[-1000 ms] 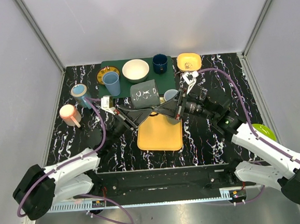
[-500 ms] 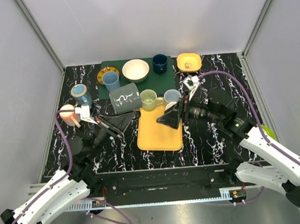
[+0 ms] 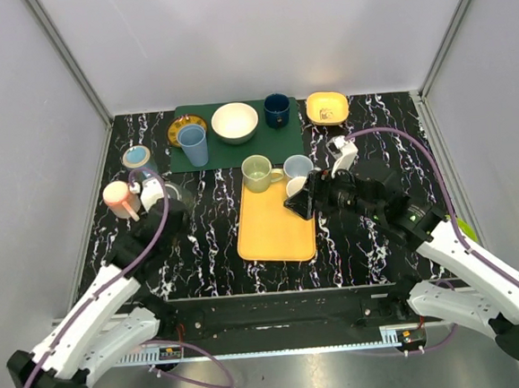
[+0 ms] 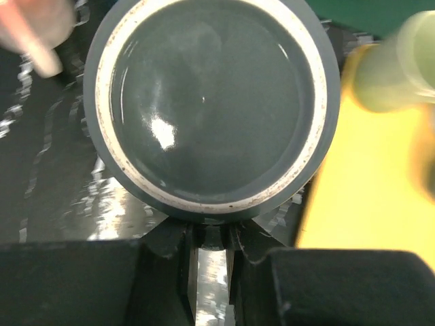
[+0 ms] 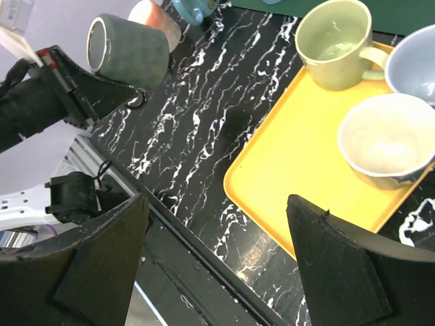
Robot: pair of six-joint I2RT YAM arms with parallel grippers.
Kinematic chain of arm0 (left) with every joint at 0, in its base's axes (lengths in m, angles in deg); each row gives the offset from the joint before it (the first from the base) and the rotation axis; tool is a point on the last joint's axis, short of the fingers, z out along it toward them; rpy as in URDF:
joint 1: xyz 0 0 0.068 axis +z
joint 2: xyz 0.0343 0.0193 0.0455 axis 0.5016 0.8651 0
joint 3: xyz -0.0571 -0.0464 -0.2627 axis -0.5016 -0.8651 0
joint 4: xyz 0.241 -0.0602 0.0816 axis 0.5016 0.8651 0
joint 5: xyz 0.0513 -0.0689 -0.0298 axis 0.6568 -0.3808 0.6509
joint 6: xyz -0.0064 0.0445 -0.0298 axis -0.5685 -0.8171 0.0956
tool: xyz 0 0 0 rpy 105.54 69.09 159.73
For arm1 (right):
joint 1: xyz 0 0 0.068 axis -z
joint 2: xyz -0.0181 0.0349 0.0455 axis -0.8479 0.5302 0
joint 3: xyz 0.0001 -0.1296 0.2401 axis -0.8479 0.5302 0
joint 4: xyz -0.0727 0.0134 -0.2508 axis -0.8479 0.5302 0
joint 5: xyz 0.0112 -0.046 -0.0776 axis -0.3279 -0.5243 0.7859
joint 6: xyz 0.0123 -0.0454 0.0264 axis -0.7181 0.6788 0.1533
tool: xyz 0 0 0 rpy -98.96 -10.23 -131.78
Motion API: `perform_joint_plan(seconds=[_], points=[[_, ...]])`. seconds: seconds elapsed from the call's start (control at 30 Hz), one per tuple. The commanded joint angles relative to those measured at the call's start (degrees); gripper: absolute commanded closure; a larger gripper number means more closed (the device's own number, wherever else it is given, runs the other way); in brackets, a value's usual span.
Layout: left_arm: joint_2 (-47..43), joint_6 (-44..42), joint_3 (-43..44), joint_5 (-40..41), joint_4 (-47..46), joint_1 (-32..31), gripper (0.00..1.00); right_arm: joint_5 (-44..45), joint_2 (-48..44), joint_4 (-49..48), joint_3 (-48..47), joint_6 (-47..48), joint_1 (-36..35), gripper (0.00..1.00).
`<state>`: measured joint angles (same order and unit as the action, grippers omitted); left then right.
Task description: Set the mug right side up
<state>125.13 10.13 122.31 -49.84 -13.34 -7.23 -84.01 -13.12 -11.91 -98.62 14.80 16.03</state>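
The grey mug hangs in the air on its side over the left of the table. My left gripper is shut on the handle at its underside. In the left wrist view the mug fills the frame, its round end with a pale ring facing the camera, above my left gripper. From above, the left wrist hides most of the mug. My right gripper stands open and empty over the yellow tray's far right corner. In its own view the right gripper has its fingers wide apart.
The yellow tray lies mid-table with a green mug, a pale blue cup and a white cup at its far end. A pink cup and a teal cup stand left. The green mat holds dishes.
My right gripper let go of the mug, opened wide and drew back. The left arm carried the mug from beside the tray leftward, close to the pink cup.
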Motion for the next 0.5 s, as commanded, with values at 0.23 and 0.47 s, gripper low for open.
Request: perform_joint_plan(seconds=[0.23, 0.47], points=[[18.78, -8.24, -1.88, -13.94, -17.51, 27.05, 1.00, 3.35, 0.00, -0.26, 1.00, -0.16, -0.23, 0.12], [31.09, -7.01, 1.47, -17.28, -21.21, 32.06, 1.00, 3.44, 0.53, 0.09, 0.47, -0.24, -0.23, 0.12]])
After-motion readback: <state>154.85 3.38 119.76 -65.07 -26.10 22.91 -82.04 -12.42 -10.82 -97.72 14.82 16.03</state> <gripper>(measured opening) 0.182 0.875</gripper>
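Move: The dark grey mug is already held by its handle in the left hand, tilted, with its foot ring facing up and back. The bare spot it is taken to lies about 8 cm ahead, 8 cm left and 16 cm below. From this hand, the pink mug stands 12 cm ahead and 21 cm left, the butterfly mug 23 ahead and 18 left, the blue tumbler 23 ahead and 2 left. From the right hand, the spot is some 9 cm ahead, 35 left and 25 below. The grey mug, still pinched by its handle, is lowered quickly by about 12 cm towards the bare marble on the near right side of the pink mug. The left hand swings left some 7 cm as it sinks, mostly early on, then goes on down with a slight forward reach. Its fingers tip about 25 degrees further downward and the hand turns a little counter-clockwise. ##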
